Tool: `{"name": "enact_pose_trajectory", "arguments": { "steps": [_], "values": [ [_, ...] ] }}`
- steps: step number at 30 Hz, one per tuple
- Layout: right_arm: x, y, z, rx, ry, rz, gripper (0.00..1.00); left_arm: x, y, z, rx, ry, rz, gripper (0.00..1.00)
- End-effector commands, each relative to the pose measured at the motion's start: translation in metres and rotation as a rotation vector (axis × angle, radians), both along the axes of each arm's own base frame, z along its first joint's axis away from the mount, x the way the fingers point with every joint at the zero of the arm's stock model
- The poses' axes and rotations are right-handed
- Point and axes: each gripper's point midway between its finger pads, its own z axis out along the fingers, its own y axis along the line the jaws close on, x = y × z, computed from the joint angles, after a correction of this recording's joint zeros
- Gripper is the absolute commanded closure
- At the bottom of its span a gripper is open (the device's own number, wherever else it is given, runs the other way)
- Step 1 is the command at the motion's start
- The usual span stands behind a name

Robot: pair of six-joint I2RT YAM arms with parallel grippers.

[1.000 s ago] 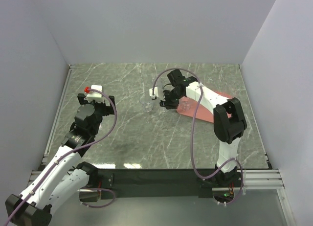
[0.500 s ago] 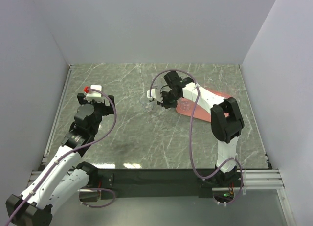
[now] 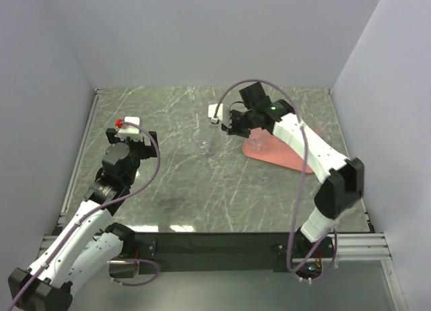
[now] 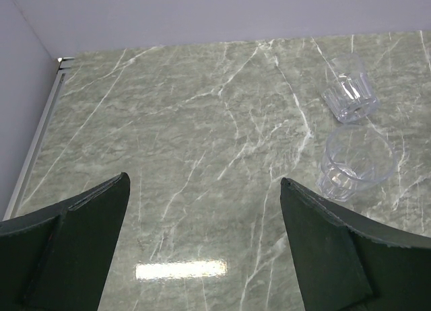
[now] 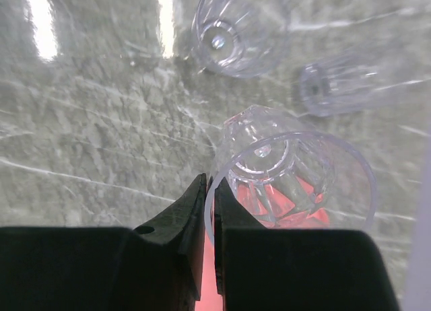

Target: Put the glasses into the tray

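My right gripper (image 3: 234, 127) is shut on the rim of a clear glass tumbler (image 5: 296, 183) and holds it raised over the table just left of the salmon-pink tray (image 3: 279, 153). In the right wrist view the fingertips pinch the glass wall (image 5: 209, 183), with pink tray (image 5: 209, 301) showing below. Another glass (image 3: 254, 145) stands on the tray, to the right of the held one. One glass (image 3: 203, 147) stands upright on the table; it also shows in the left wrist view (image 4: 353, 164). Another glass (image 4: 350, 95) lies on its side behind it. My left gripper (image 4: 204, 183) is open and empty, raised at the left.
The table is green-grey marble (image 3: 168, 183) with white walls on three sides and a metal rail (image 3: 81, 156) along its left edge. The right arm's purple cable (image 3: 296, 190) loops over the table's right half.
My right gripper has risen from the table beside the tray, taking a glass with it, and the arm has stretched out. The left arm has not moved.
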Motion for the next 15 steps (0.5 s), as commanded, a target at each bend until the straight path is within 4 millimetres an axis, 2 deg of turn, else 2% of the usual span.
{"name": "enact_pose_trajectory", "arguments": {
  "steps": [1,2,3,5,7,8,10,11,14,15],
  "values": [
    [-0.024,-0.002,0.041,0.083,-0.046,0.008,1.0,0.002,-0.003,0.016,-0.035,-0.041,-0.01,0.01],
    [-0.03,-0.008,0.053,0.098,-0.072,0.003,1.0,0.002,-0.003,0.016,-0.035,-0.039,-0.011,0.01],
    [-0.035,-0.012,0.048,0.093,-0.065,-0.003,1.0,0.003,-0.004,0.016,-0.034,-0.037,-0.016,0.01],
    [-0.04,-0.023,0.059,0.116,-0.091,-0.03,1.0,0.003,-0.005,0.015,-0.034,-0.034,-0.019,0.01],
    [-0.042,-0.039,0.055,0.133,-0.074,-0.074,1.0,0.003,-0.007,0.014,-0.034,-0.03,-0.028,0.0],
    [-0.045,-0.047,0.062,0.154,-0.091,-0.092,1.0,0.003,-0.007,0.013,-0.035,-0.027,-0.029,0.01],
    [-0.048,-0.059,0.056,0.182,-0.064,-0.126,1.0,0.004,-0.009,0.013,-0.036,-0.025,-0.036,0.01],
    [-0.045,-0.075,0.061,0.2,-0.072,-0.172,1.0,0.004,-0.009,0.013,-0.035,-0.023,-0.038,0.01],
    [-0.047,-0.1,0.057,0.239,-0.046,-0.265,1.0,0.004,-0.01,0.011,-0.034,-0.019,-0.046,0.01],
    [-0.048,-0.106,0.049,0.246,-0.023,-0.3,1.0,0.005,-0.011,0.01,-0.033,-0.013,-0.049,0.01]
  ]
}}
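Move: The tray's middle lies about 17 cm to the right of the right hand and 6 cm farther out, some 19 cm below; from the left hand it is about 44 cm right, 11 cm ahead and 25 cm down. A glass already standing in the tray is roughly 8 cm right and 5 cm ahead of the right hand. On the bare table one glass stands 8 cm left and 5 cm ahead, another lies 5 cm left and 18 cm ahead. The glass, already lifted and still pinched by its rim, goes with the right hand towards the tray: first up and back about 5 cm each while starting to drift right, then quickly to the right, sinking a little, some 10 cm right in all. The wrist turns roughly 15 degrees clockwise and the fingers keep their hold. ##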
